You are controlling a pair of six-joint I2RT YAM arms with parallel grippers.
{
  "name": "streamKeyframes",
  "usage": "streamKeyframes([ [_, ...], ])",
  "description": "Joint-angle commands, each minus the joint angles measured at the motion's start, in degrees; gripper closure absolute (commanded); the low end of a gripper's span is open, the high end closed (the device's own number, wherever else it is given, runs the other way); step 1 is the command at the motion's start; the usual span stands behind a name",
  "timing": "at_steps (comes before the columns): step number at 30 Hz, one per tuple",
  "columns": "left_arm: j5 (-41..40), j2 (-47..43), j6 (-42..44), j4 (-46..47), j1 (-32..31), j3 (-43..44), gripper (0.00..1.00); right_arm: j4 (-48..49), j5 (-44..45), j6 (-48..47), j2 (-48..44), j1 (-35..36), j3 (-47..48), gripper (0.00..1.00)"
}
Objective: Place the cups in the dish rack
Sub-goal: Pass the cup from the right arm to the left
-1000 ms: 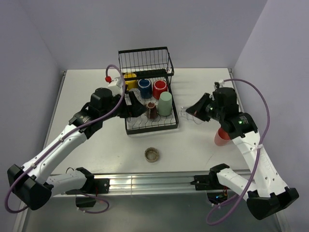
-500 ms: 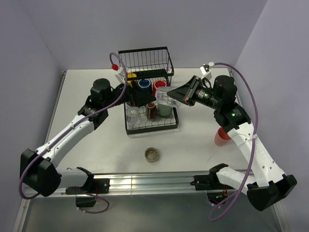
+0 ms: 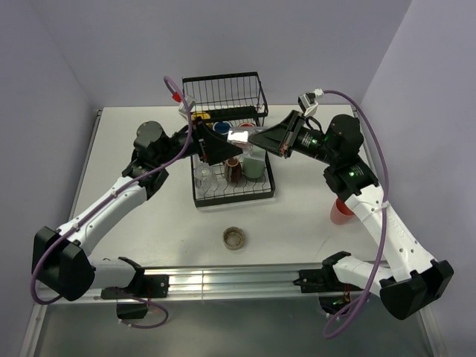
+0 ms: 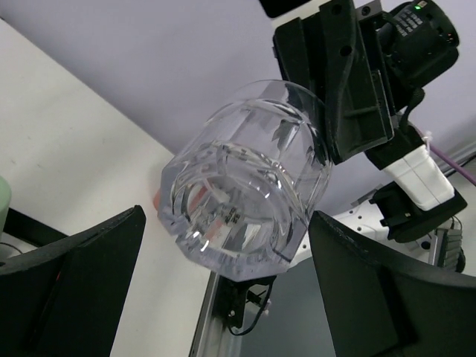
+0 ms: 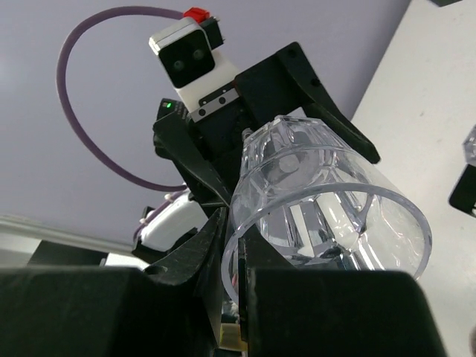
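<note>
My right gripper (image 5: 236,277) is shut on the rim of a clear glass (image 5: 327,197), pinching its wall, and holds it on its side in the air above the dish rack (image 3: 227,195). The same clear glass (image 3: 249,137) has its base towards my left gripper (image 3: 217,148). That left gripper (image 4: 223,286) is open, with the glass (image 4: 245,197) just beyond its spread fingers (image 4: 71,275) and not touching them. In the rack stand a yellow mug (image 3: 199,117), a navy mug (image 3: 222,128), a green tumbler (image 3: 255,168), a dark brown cup (image 3: 234,172) and another clear glass (image 3: 203,178).
A low brownish glass (image 3: 234,238) sits on the table in front of the rack. A pink tumbler (image 3: 341,211) lies at the right, partly under my right arm. The rack's taller basket (image 3: 223,93) rises at its far end. Walls close in at the back and both sides.
My right arm has risen and moved left, carrying the clear glass over the rack. My left gripper rose higher above the rack and turned towards that glass.
</note>
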Motion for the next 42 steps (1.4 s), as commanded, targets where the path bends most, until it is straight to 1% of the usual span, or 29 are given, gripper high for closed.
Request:
streamKeyframes([
  [1, 3.13, 0.88, -2.99, 7.13, 0.2, -0.85, 0.03, 9.53, -4.2, 3.03, 0.49, 1.56, -0.03, 1.0],
  [6, 4.19, 1.33, -5.36, 10.66, 0.47, -1.56, 0.03, 15.15, -5.96, 5.94, 1.54, 2.35, -1.88, 1.0],
  [14, 4.28, 0.62, -6.42, 11.54, 0.55, -1.82, 0.05, 17.01, -6.05, 5.94, 2.51, 3.49, -2.5, 1.0],
  [17, 4.63, 0.53, -6.95, 11.71, 0.55, -1.82, 0.09, 17.36, -6.13, 5.5, 3.12, 4.02, -2.49, 1.0],
  [18, 4.72, 0.53, -7.21, 11.8, 0.55, -1.82, 0.14, 17.8, -6.31, 5.33, 3.3, 4.37, -2.41, 1.0],
  [20, 5.07, 0.62, -7.73, 11.98, 0.56, -1.82, 0.19, 17.8, -6.49, 4.98, 3.91, 4.72, -2.5, 1.0],
  [21, 5.16, 0.62, -7.83, 12.07, 0.64, -1.74, 0.26, 17.8, -6.49, 4.8, 4.0, 4.98, -2.58, 1.0],
  [23, 5.07, 0.53, -7.91, 11.8, 0.64, -1.73, 0.34, 17.89, -6.49, 4.27, 4.44, 5.16, -2.67, 1.0],
  [26, 5.07, 0.45, -8.18, 11.45, 0.55, -1.65, 0.6, 17.02, -6.31, 2.96, 4.71, 5.42, -2.67, 1.0],
  [27, 4.9, 0.36, -8.09, 11.1, 0.55, -1.56, 0.74, 16.49, -6.22, 2.43, 4.79, 5.51, -2.58, 1.0],
  [29, 4.72, 0.01, -7.74, 10.31, 0.64, -1.3, 0.9, 14.22, -5.26, 0.59, 4.97, 5.78, -2.32, 1.0],
  [30, 4.55, -0.08, -7.56, 9.44, 0.56, -1.21, 1.0, 13.24, -4.73, -0.12, 4.88, 5.78, -2.32, 1.0],
  [32, 3.76, -0.78, -7.21, 8.64, 0.64, -1.12, 1.0, 9.31, -3.24, -2.93, 4.53, 5.87, -1.8, 0.98],
  [33, 3.58, -0.96, -6.95, 7.68, 0.73, -1.12, 1.0, 7.97, -1.41, -3.98, 4.36, 5.95, -1.71, 0.94],
  [34, 2.88, -1.31, -6.69, 7.06, 0.73, -1.03, 1.0, 6.31, -0.17, -5.99, 3.83, 5.87, -1.44, 0.86],
  [36, 2.18, -1.93, -5.72, 5.66, 0.64, -0.77, 1.0, 2.35, 3.16, -7.68, 3.3, 5.87, -1.0, 0.77],
  [37, 1.91, -2.01, -5.46, 4.43, 0.64, -0.59, 1.0, 1.2, 4.49, -9.42, 2.87, 5.87, -0.74, 0.71],
  [38, 1.39, -2.28, -4.93, 3.81, 0.73, -0.42, 1.0, -1.68, 5.55, -10.14, 2.69, 5.87, -0.3, 0.68],
  [42, 0.15, -2.72, -3.61, 1.0, 0.64, 0.02, 1.0, -5.48, 10.12, -12.34, 1.81, 5.87, 0.14, 0.58],
])
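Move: The clear cup, pinched at its rim by the right hand, has its middle about 5 cm to the right of the left hand's open fingers, 1 cm ahead and 1 cm above them. From the right hand it lies about 4 cm left and 1 cm ahead, level. Down in the rack, some 30 cm below both hands, the green cup stands about 20 cm ahead and 8 cm right of the left hand, and the brown cup 20 cm straight ahead of it. Leftward by about 2.5 cm, the right hand feeds the clear cup base-first between the left hand's open fingers, while the left hand eases back 1.5 cm and up slightly, turning a little clockwise, then closes on the cup's sides. With the left grip kept, the right fingers open around the rim; both hands sink and edge forward, the right dropping some 3.5 cm, the left about 2.5 cm from its high point. ##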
